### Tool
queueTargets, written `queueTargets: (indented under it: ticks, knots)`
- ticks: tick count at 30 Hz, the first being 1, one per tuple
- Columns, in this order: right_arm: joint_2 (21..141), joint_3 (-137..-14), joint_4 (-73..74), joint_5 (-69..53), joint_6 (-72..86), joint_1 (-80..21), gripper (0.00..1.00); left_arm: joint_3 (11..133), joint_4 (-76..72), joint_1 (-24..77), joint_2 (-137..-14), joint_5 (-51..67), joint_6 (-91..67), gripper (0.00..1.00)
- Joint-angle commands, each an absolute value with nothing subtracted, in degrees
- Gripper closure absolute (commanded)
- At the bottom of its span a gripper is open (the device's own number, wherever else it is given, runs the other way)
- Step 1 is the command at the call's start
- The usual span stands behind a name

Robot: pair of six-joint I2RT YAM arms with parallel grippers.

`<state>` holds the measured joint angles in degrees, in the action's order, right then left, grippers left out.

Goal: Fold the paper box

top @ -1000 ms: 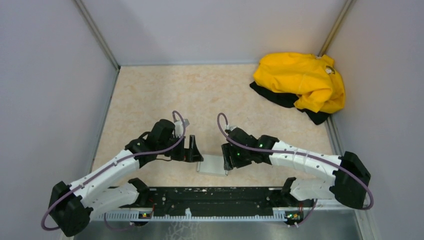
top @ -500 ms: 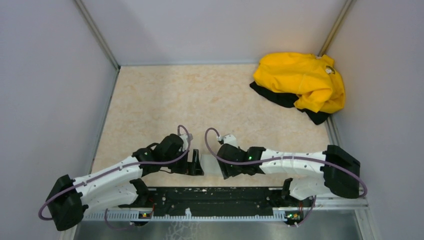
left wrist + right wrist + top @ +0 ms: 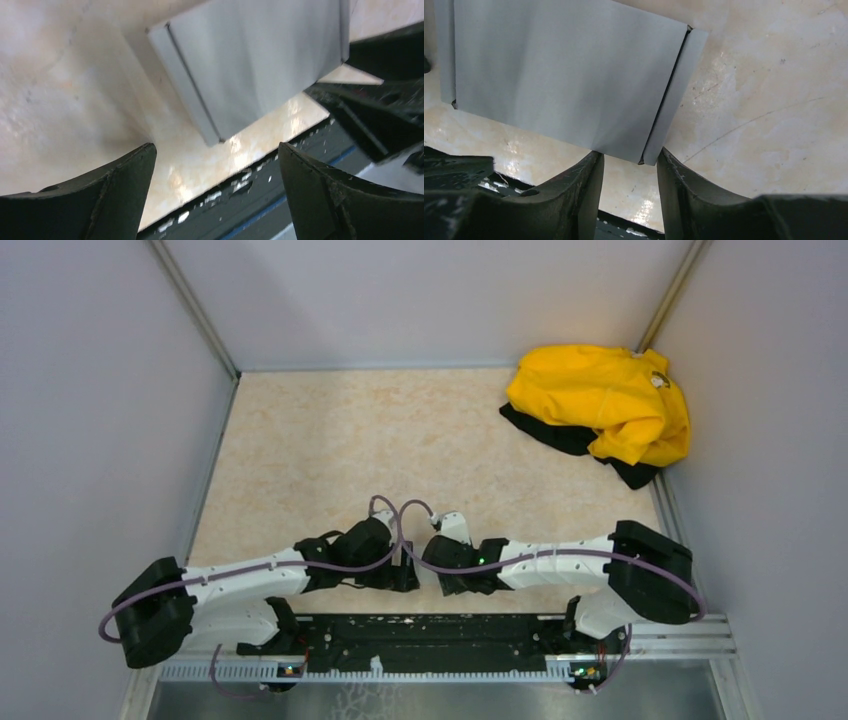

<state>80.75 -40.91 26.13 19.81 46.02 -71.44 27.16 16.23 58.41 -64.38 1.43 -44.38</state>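
The paper box [image 3: 564, 75] is a flat pale grey rectangle lying on the marbled table near the front edge, with a narrow side flap [image 3: 674, 95] along its right. My right gripper [image 3: 628, 154] is partly open, and the box's near right corner sits between its fingertips. In the left wrist view the paper box [image 3: 250, 60] lies just beyond my left gripper [image 3: 216, 146], which stands wide open with only the box's near corner at its tips. In the top view the left gripper [image 3: 403, 575] and right gripper [image 3: 435, 568] meet low over the box and hide it.
A yellow garment [image 3: 600, 405] over black cloth lies in the back right corner. The black base rail [image 3: 430, 635] runs along the near edge, just in front of the box [image 3: 280, 200]. Grey walls close the table in on three sides.
Both arms have dropped low and moved inward toward the near centre, now covering the box from above. The right jaws have narrowed around the box's corner; the left jaws stay wide.
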Motion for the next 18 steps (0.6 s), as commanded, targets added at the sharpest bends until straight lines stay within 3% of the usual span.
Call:
queueTargets:
  ticks: [1, 12, 18]
  knots:
    - [82.47, -41.31, 20.11, 22.22, 47.9, -69.65, 0.58, 27.47, 10.15, 58.59, -69.83, -7.44, -44.64, 0.01]
    - [81.56, -38.57, 11.34, 14.53, 42.48, -57.51, 0.59, 34.6, 3.43, 53.98, -86.0, -11.91, -40.45, 0.01]
    - [82.98, -40.86, 11.79, 12.94, 37.98, -55.93, 0.57, 36.97, 9.42, 53.44, -82.93, -12.1, -40.23, 0.01]
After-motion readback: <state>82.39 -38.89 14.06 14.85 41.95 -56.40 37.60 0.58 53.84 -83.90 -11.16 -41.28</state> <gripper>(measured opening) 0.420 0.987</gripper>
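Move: The folded paper box lies flat, its near side at the right fingertips; its middle is about 4 cm ahead of the right hand, 4 cm to its left and 1 cm lower. From the wide-open left hand the box's middle is some 5 cm ahead, 5 cm to the right and 2 cm lower. The table's near edge runs about 4 cm behind the right hand. The paper box is pushed forward over the table by the right fingertips, still at its near side by the right corner, over some 7 cm while that hand turns slightly clockwise. The left hand, starting short of the box, runs about 10 cm forward and 4 cm right, level, its fingertips swinging forward, until its nearer finger comes up against the near side; it stays wide open. Both ease off at the end. ##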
